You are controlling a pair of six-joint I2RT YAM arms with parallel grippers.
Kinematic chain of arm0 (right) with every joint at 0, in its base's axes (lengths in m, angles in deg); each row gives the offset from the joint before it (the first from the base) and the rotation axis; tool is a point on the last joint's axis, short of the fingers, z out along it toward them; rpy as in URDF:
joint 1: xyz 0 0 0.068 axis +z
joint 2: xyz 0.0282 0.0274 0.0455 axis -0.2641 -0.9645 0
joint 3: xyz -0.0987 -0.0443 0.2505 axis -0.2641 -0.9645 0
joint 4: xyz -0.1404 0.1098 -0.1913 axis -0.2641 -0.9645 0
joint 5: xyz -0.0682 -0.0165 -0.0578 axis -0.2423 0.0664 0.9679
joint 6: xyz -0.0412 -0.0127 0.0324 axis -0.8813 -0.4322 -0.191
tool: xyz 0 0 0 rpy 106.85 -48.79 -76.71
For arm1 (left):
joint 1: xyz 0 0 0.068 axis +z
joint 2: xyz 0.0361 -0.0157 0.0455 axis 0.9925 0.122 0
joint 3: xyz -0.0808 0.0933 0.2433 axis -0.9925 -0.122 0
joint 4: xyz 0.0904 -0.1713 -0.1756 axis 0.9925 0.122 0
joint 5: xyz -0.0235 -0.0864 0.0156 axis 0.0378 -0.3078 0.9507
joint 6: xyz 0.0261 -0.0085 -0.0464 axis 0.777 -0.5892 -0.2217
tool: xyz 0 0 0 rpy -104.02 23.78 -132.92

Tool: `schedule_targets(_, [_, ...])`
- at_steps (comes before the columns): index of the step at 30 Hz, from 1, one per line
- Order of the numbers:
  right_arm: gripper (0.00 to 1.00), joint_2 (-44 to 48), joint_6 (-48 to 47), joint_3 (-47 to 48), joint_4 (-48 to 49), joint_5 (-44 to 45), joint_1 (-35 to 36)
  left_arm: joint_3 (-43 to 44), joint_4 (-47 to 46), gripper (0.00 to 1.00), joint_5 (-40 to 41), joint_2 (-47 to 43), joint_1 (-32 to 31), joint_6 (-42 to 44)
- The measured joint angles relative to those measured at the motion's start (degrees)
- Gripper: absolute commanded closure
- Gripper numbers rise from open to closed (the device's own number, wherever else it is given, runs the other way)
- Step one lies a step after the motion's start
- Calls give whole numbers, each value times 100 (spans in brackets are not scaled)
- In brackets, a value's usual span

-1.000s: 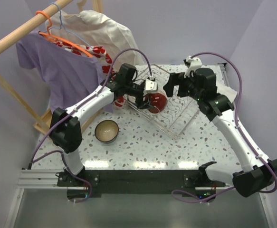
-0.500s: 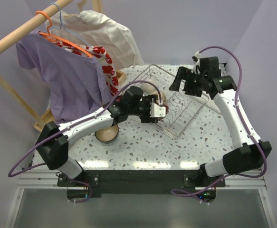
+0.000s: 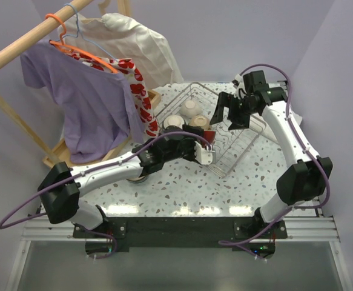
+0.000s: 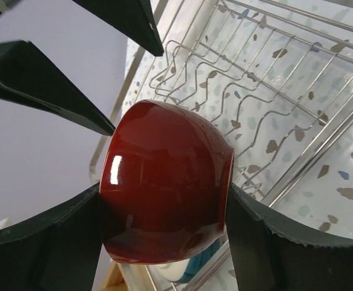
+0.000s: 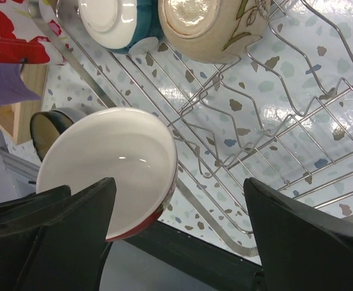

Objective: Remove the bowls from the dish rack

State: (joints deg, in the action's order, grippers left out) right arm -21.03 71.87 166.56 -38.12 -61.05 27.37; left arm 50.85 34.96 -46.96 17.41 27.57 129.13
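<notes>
A dark red bowl (image 4: 164,194) with a pale inside (image 5: 106,167) hangs on its side over the near edge of the silver wire dish rack (image 3: 237,142). My left gripper (image 4: 164,203) is shut on it, one finger on each side of its body. Just above and beyond it, over the rack's middle, my right gripper (image 5: 179,209) stands open and holds nothing. Three bowls still stand in the rack's far left corner: a white one (image 3: 191,108), a teal-banded one (image 5: 112,18) and a cream one with a leaf pattern (image 5: 209,24).
Another bowl, dark outside and beige inside (image 5: 49,124), sits on the speckled table left of the rack, mostly under my left arm. A wooden clothes rail (image 3: 25,42) with a lavender shirt (image 3: 85,91) and other garments stands at the back left.
My left gripper has turned the dark red bowl at the rack's near edge. My right arm has come down over the rack.
</notes>
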Motion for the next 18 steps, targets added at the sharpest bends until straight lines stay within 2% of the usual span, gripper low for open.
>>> schedule_targets(4, [16,-138,-140,37,-70,-20,162,-138,-363,68,376,-7,-179,317])
schedule_targets(8, [27,-203,-212,-26,-68,-94,304,-302,-673,68,710,-7,-361,632])
schedule_targets(9, [33,-205,-221,-37,-70,-111,326,-350,-758,69,782,-7,-400,723])
schedule_targets(11, [39,-234,-262,-42,-66,-164,348,-437,-925,69,920,-7,-461,861])
schedule_targets(15, [59,-328,-334,-42,-70,-184,367,-586,-1233,69,1204,-7,-570,1130])
schedule_targets(18, [68,-417,-378,-42,-66,-225,385,-651,-1427,69,1342,-7,-627,1285])
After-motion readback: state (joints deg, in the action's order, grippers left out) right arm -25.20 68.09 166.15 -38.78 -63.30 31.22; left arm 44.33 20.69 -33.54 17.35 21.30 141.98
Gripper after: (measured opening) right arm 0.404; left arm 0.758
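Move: The red bowl, held in the left hand with its middle about 1 cm ahead, 2 cm right and 1 cm below that hand's point, lies roughly 5 cm back, 6 cm left and 4 cm below the open right hand. From the right hand, the tan bowl sits in the rack about 3 cm ahead and 9 cm left, the white bowl about 9 cm ahead and 12 cm left, both some 12 cm lower. The red bowl, still gripped by the left hand, is tilted about 15 degrees as that wrist tips upward and rises a centimetre or so. The right hand comes left and down towards its near rim, some 4 cm in all with a little back, turning slightly counter-clockwise, and closes from nearly wide open to under half, one finger over the bowl's inside and the other outside the rim. ##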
